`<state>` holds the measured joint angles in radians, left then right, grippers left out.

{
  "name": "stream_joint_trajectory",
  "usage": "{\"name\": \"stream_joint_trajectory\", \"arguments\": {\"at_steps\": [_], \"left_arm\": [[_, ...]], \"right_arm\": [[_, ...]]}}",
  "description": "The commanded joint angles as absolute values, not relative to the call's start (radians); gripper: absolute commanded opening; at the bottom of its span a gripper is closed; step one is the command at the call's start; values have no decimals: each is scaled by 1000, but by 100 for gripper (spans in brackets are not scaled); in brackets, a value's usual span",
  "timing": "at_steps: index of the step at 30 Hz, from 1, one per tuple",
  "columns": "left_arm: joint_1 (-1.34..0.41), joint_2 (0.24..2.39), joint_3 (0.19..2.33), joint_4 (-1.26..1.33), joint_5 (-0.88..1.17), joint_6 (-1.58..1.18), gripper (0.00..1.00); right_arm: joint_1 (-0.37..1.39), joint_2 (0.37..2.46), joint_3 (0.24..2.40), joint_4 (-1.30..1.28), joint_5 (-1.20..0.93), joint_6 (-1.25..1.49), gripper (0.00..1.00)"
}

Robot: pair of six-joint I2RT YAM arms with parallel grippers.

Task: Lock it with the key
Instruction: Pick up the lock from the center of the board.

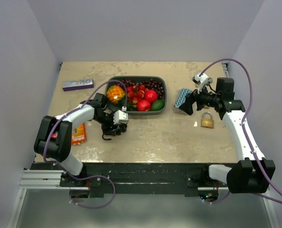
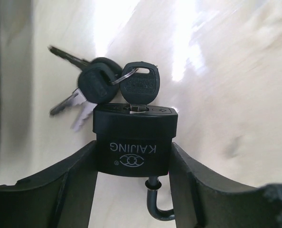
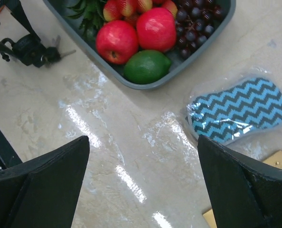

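Note:
A black padlock (image 2: 133,137) marked KAIJING sits between the fingers of my left gripper (image 2: 134,154), which is shut on its sides. A black-headed key (image 2: 138,85) stands in its keyhole, and three more keys (image 2: 84,92) hang from the same ring. One leg of the shackle (image 2: 156,202) leaves the body and curves behind the right finger. From above, my left gripper (image 1: 113,126) holds this padlock (image 1: 108,134) low over the table, left of centre. My right gripper (image 1: 188,105) (image 3: 142,142) hangs open and holds nothing, by a brass padlock (image 1: 207,120).
A grey tray (image 1: 163,87) of fruit stands at the back centre. A blue zigzag packet (image 1: 181,97) (image 3: 236,111) lies under the right gripper. A purple box (image 1: 78,84) lies at the back left, and an orange packet (image 1: 78,133) lies by the left arm.

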<state>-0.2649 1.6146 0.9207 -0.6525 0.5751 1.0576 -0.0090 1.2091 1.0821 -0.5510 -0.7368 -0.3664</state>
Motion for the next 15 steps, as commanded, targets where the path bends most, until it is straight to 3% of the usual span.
{"name": "stream_joint_trajectory", "arguments": {"at_steps": [1, 8, 15], "left_arm": [[-397, 1531, 1046, -706, 817, 870, 0], [-502, 1696, 1303, -782, 989, 589, 0], [-592, 1816, 1454, -870, 1092, 486, 0]], "right_arm": [[63, 1154, 1049, -522, -802, -458, 99], [192, 979, 914, -506, -856, -679, 97], [489, 893, 827, -384, -755, -790, 94]]}}
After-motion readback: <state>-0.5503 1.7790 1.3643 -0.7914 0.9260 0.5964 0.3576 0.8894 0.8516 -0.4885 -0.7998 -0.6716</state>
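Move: The black padlock, its key standing in it, is already pinched in the left fingers, low over the board; the open right gripper it is taken towards lies roughly 38 cm to the right, 7 cm ahead and 19 cm higher. The basket is about 18 cm ahead and 12 cm right of the left hand. From the right hand the key lies some 35 cm left, 6 cm back and 18 cm down, the chevron pouch 11 cm ahead, 2 cm right and 20 cm down, and the large gold padlock 14 cm right, 1 cm back and 19 cm down. The padlock, still firmly seated between the left fingers, is swept some 16 cm right and raised about 10 cm past the basket's near side, the fingers tilting up to point more level to the right. Meanwhile the right hand, still open, comes back about 10 cm and left 9 cm towards the key, swinging some 30 degrees counter-clockwise and tipping upward, without touching it. ##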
